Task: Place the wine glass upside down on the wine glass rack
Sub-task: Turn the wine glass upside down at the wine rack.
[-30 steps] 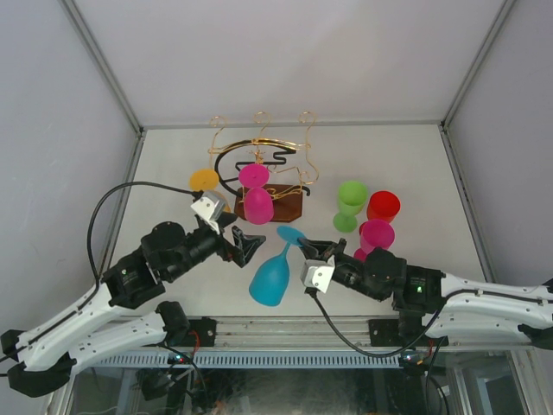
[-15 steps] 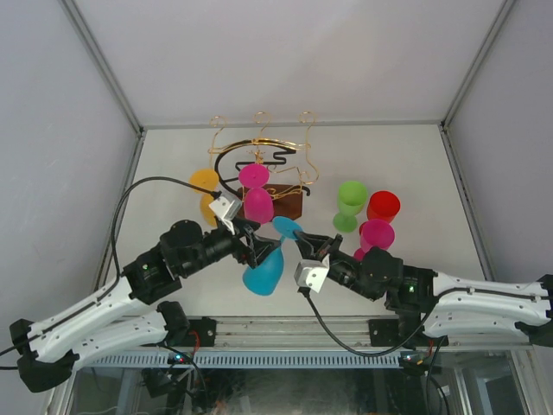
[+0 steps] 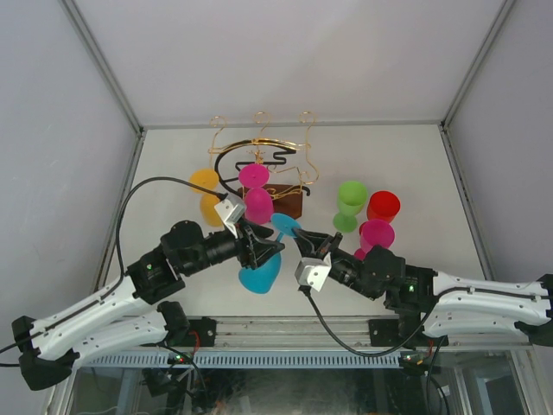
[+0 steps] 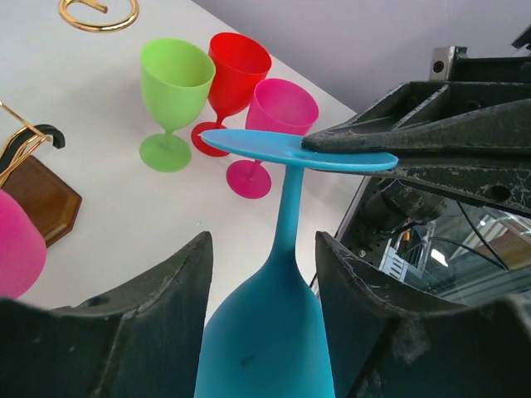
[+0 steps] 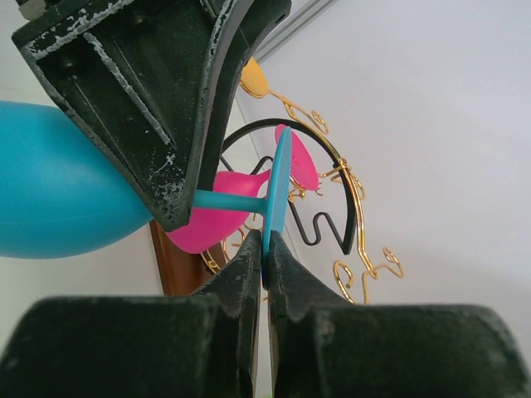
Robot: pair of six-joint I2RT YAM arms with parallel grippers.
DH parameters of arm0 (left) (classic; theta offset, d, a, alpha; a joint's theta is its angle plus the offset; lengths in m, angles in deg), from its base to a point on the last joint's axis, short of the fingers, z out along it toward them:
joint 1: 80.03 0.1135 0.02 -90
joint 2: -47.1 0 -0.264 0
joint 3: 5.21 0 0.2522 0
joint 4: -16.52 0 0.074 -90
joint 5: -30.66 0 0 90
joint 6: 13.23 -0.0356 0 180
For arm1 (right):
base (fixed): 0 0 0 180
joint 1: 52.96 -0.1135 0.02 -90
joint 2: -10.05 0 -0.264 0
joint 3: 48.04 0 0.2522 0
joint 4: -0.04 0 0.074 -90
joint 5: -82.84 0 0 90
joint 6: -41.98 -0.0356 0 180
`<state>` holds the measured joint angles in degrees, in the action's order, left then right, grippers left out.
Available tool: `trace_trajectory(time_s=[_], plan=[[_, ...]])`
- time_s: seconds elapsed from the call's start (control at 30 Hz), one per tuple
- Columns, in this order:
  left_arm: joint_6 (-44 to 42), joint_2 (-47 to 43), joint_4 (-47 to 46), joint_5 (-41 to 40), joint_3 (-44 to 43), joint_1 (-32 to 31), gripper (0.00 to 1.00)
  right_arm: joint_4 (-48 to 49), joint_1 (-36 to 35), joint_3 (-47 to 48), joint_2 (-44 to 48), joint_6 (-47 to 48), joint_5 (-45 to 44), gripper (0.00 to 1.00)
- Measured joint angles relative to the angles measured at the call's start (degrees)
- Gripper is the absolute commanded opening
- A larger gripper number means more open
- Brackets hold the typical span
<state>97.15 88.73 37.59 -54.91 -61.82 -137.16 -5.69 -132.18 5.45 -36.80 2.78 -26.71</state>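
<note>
The blue wine glass [image 3: 259, 275] hangs tilted in the air between both arms, bowl toward the near edge and foot toward the rack. My right gripper [image 3: 304, 242] is shut on the rim of its flat foot [image 5: 277, 178], pinching it edge-on. My left gripper [image 4: 264, 240] straddles the stem near the bowl, with both fingers still closing. The wine glass rack [image 3: 268, 147], gold scrolls with a black band on a brown base [image 4: 41, 199], stands just behind. A pink glass [image 3: 257, 203] hangs upside down on it.
An orange glass [image 3: 206, 194] sits at the rack's left side. Green [image 3: 350, 201], red [image 3: 383, 206] and pink [image 3: 377, 233] glasses stand upright on the right of the table, close to the right arm. White walls enclose the table on three sides.
My left gripper has moved right from beside the glass to around its stem, and its jaws have narrowed. The right gripper has lifted the glass slightly toward the rack, still holding the foot.
</note>
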Motion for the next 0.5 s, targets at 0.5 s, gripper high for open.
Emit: trace_trajectory(time_s=[0.5], plan=[[-0.63, 0.59, -2.34, 2.43, 0.02, -0.59, 0.32, -0.74, 0.0, 0.57, 0.61, -2.69, 1.57, 0.0]])
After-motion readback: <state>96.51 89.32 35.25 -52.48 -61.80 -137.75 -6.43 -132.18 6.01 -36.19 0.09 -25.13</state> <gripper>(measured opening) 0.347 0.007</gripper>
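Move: The blue wine glass hangs foot-up and tilted, its foot pinched in my right fingers. Its middle is about 5 cm left of my right hand, 2 cm back and 5 cm below. From my left hand, with the stem already between its open fingers, that middle is some 2 cm back and 2 cm down, not off to either side. The hung pink glass is roughly 16 cm ahead of my left hand, 5 cm left and 7 cm lower; the rack is about 24 cm ahead, 4 cm left and 10 cm lower. I close my left fingers steadily around the blue glass's stem just above the bowl, from a bit over half open to about a third, without shutting them. Meanwhile my left hand eases about 1 cm to the right and back, rising slightly, to bring the stem nearer the middle of the gap. My right fingers keep their pinch on the foot, and that hand stays almost in place. ##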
